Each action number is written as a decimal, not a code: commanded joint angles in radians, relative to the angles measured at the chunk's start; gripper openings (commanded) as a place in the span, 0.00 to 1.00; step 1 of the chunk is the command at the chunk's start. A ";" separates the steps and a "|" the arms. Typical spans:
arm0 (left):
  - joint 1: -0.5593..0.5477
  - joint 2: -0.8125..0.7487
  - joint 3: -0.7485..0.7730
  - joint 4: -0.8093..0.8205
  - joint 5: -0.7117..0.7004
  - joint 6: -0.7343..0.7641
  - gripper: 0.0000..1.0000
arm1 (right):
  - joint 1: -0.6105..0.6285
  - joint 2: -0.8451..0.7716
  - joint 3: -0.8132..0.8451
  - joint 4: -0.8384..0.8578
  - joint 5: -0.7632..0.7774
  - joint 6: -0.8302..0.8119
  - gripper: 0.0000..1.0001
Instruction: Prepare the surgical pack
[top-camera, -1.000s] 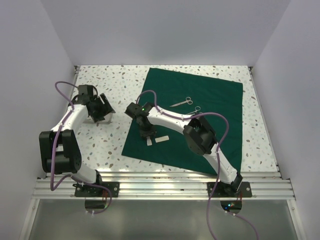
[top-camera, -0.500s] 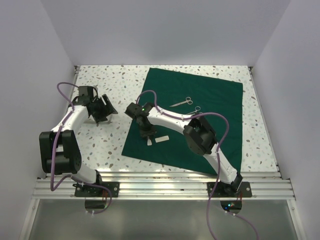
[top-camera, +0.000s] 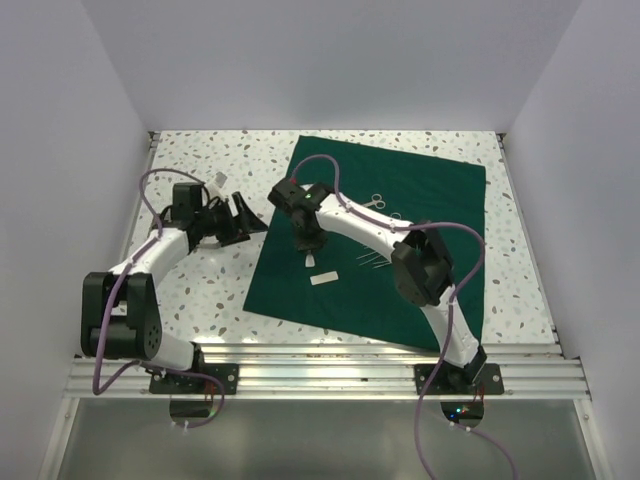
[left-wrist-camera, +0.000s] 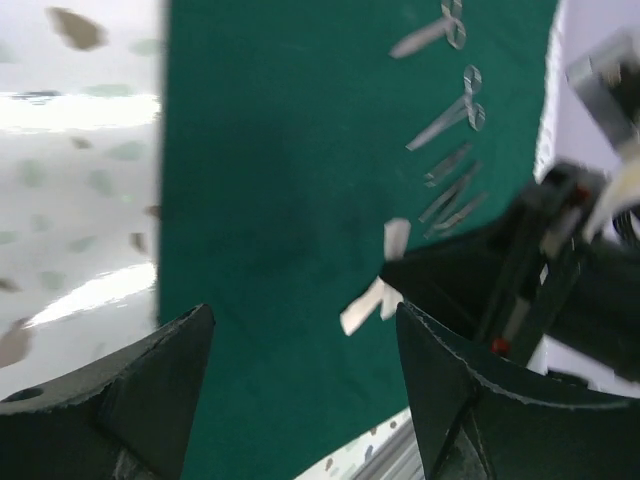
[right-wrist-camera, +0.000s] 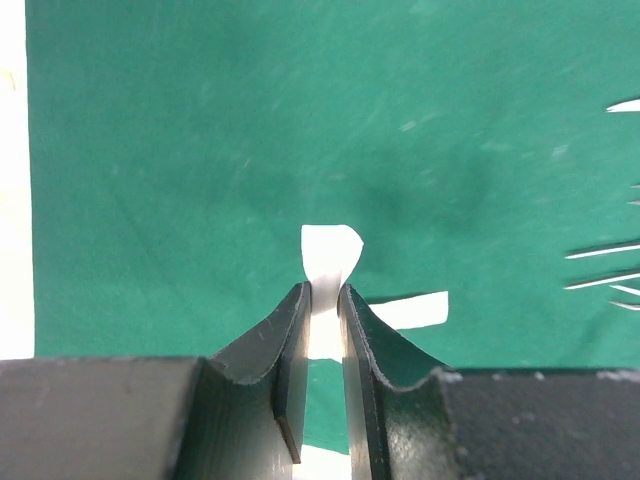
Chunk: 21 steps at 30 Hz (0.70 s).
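Note:
The dark green drape (top-camera: 430, 190) lies spread flat on the speckled table. My right gripper (top-camera: 309, 243) hovers over its left part, shut on a white gauze strip (top-camera: 311, 262) that sticks out past the fingertips (right-wrist-camera: 298, 300). In the right wrist view the held gauze (right-wrist-camera: 329, 252) curls between the jaws of the right gripper (right-wrist-camera: 325, 292). A second gauze strip (top-camera: 323, 279) lies on the cloth just below. Two steel scissors (top-camera: 376, 202) and the forceps (top-camera: 372, 261) rest on the drape. My left gripper (top-camera: 243, 216) is open and empty, just left of the drape's edge.
The left wrist view looks across the drape (left-wrist-camera: 280, 150) to the scissors (left-wrist-camera: 450, 112), forceps (left-wrist-camera: 452, 192) and gauze (left-wrist-camera: 362, 306), with the right arm (left-wrist-camera: 540, 270) dark at the right. White walls close in the table on three sides. The arm bases' metal rail (top-camera: 320, 372) runs along the near edge.
My right gripper closed on the gauze strip and moved away from me with it. The left gripper swung right toward the drape's edge and opened a little wider.

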 joint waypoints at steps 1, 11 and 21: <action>-0.048 -0.048 -0.044 0.221 0.171 -0.046 0.78 | -0.033 -0.063 0.058 -0.047 0.024 0.028 0.21; -0.147 -0.018 -0.080 0.438 0.332 -0.101 0.81 | -0.105 -0.051 0.199 -0.082 -0.054 0.056 0.21; -0.223 0.100 -0.007 0.484 0.360 -0.115 0.78 | -0.108 -0.095 0.186 -0.045 -0.108 0.066 0.21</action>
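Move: The white strip is already pinched in the right fingers, its middle barely behind and below the pads, and is bound for the open left gripper, about 6 cm ahead, 12 cm left and 4 above. From the left hand the strip lies some 13 cm right, 7 back and 5 lower. A second strip lies on the cloth 6 cm behind the right hand, 3 right and 5 below; the tweezers are 17 right and 1 back, equally low. Still pinching the white strip, the right hand lifts it about 6 cm and carries it forward nearly 5, then nearly settles while rolling slightly left side up. The open left hand sweeps some 11 cm right to meet it, also drawing back and rising before dipping a little at the end, its wrist turning clockwise so the fingers swing round towards the strip; no grip on it yet. ##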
